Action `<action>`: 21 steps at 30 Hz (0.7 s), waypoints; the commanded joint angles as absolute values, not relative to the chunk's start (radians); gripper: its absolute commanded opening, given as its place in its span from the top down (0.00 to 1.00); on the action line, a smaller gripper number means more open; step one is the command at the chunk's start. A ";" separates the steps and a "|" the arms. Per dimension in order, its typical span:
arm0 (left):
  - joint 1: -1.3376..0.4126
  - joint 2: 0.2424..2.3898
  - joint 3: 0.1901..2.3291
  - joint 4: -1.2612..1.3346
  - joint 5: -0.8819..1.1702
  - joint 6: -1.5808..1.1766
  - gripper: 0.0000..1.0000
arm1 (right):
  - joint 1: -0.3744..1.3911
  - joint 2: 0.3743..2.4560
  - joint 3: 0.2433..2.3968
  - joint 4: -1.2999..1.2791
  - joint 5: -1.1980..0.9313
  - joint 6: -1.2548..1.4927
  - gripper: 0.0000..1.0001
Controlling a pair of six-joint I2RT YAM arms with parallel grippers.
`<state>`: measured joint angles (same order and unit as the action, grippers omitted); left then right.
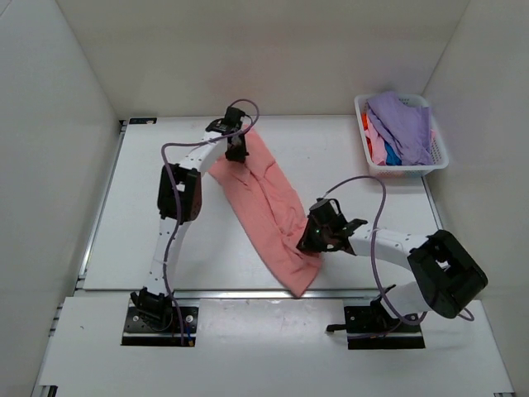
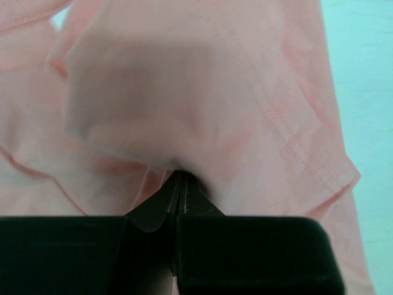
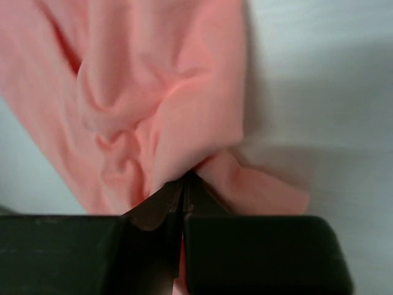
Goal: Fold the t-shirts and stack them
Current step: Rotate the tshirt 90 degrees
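A salmon-pink t-shirt (image 1: 269,203) lies in a long diagonal band across the table, from the far middle down to the near edge. My left gripper (image 1: 236,151) is at its far end, shut on a pinch of the fabric (image 2: 184,110), which bunches up right at the fingertips (image 2: 174,187). My right gripper (image 1: 307,240) is at the shirt's near end, shut on a fold of the same cloth (image 3: 178,123); the fabric gathers into wrinkles at its closed tips (image 3: 178,190). More t-shirts (image 1: 401,124), lavender on top with pink, blue and orange-red edges, lie piled in the basket.
A white plastic basket (image 1: 438,161) stands at the far right corner of the table. White walls close in the table on the left, back and right. The arm bases are bolted along the near edge.
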<state>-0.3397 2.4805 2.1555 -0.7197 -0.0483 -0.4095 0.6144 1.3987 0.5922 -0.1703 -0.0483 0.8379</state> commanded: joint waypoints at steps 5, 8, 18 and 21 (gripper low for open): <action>-0.382 2.735 2.669 -0.967 0.096 -0.390 1.00 | 0.796 1.446 0.469 -0.026 -0.100 1.006 1.00; -0.379 2.657 2.492 -0.812 0.127 -0.397 0.99 | 0.836 1.492 0.457 0.075 -0.110 1.026 1.00; -0.357 2.714 2.571 -0.718 0.146 -0.411 0.95 | 0.897 1.482 0.454 0.177 -0.022 1.170 1.00; -0.344 2.678 2.511 -0.663 0.121 -0.431 0.94 | 0.910 1.350 0.355 0.152 0.064 1.265 1.00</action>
<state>-0.3584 2.7258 2.5443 -0.7204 0.1421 -0.4175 0.8906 1.4418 0.4347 0.2550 -0.0719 1.1671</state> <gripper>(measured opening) 0.092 0.001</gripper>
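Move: The t-shirt lies flat and slanting, pinched by both grippers at table height. Its middle is about 20 cm back and 8 cm to the right of the left hand, and roughly 10 cm ahead and 11 cm to the left of the right hand. From the right hand the near tip of the shirt is some 14 cm straight back, right by the table's near edge, about 13 cm back. The shirt's far end is about 9 cm ahead and 3 cm to the right of the left hand. The t-shirt is swung clockwise over the table by both grippers, which keep their pinch and stay level. The right hand drags its side left about 10 cm and back 4 to 5 cm, rolling its left side up, then eases slightly back to the right. The left hand pulls its part quickly right about 6 cm, then eases forward to some 4 cm, its left side dipping. ##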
